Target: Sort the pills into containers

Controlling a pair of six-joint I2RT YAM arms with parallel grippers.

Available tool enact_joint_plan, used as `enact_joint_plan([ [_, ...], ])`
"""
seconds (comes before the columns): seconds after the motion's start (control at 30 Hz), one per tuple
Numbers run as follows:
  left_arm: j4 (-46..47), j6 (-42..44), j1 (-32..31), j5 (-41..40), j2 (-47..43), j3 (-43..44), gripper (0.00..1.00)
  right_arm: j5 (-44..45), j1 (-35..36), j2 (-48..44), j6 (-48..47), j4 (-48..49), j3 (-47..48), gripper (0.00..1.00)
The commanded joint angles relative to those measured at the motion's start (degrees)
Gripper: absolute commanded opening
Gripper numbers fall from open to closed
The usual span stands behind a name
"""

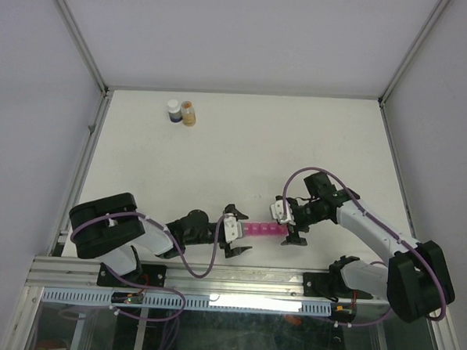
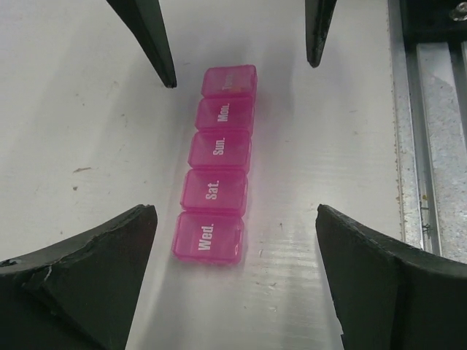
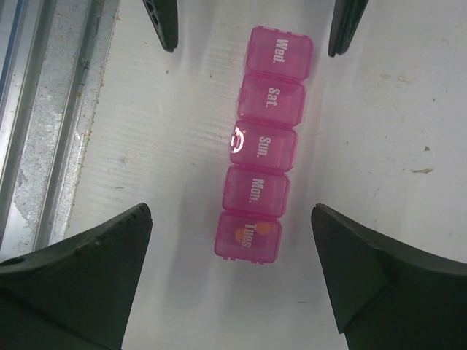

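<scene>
The containers are a bright-pink pill-box strip (image 1: 263, 231) (image 2: 217, 164) (image 3: 264, 153) of several joined lidded compartments, lying flat on the white table with all lids down. Two orange pills (image 3: 241, 235) show through the Tues. lid at its right end. My left gripper (image 1: 238, 232) (image 2: 235, 217) is open and straddles the Wed. end without touching it. At the Tues. end my right gripper (image 1: 287, 222) (image 3: 232, 211) is likewise open, with space on both sides of the strip. Each wrist view shows the other gripper's fingers (image 2: 157, 44) (image 3: 164, 22) at the strip's far end.
A white-capped dark bottle (image 1: 173, 111) and a small amber vial (image 1: 189, 113) stand together at the far left of the table. An aluminium rail (image 1: 212, 280) (image 2: 430, 146) (image 3: 44, 109) runs along the near edge, close beside the strip. Enclosure walls border the table.
</scene>
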Motion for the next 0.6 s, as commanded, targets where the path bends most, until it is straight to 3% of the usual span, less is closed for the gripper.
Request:
enact_joint_plan([
  [0.0, 5.16, 2.22, -0.28, 0.14, 5.68, 3.04, 0.93, 0.67, 0.89, 1.63, -1.53, -0.07, 1.66, 0.93],
  [0.2, 7.54, 1.23, -0.30, -2.42, 9.75, 4.43, 0.84, 4.49, 3.37, 2.28, 3.56, 5.53, 0.66, 0.90],
  [0.57, 7.07, 0.53, -0.21, -2.80, 12.25, 6.00, 0.64, 7.87, 7.08, 5.21, 9.59, 11.05, 0.56, 0.73],
])
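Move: The pink pill box lies lengthwise between my hands, its middle about 5 cm to the right of my left hand, 1 cm ahead and 4 cm below. Its Wed. compartment is almost straight under that hand, about 1 cm ahead. From my right hand the box's middle is roughly 5 cm to the left, 1 cm ahead and 5 cm below, with the Tues. compartment, the one with pills in it, right underneath, also about 5 cm down. I sink both hands over opposite ends of the pill box and start narrowing my fingers around it. My left hand drops about 3 cm at the Wed. end, then eases forward and a little right as its fingers close by roughly a third, the forward finger coming close to the box's side. My right hand goes down about 2 cm at the Tues. end, then edges forward and left, closing less. ##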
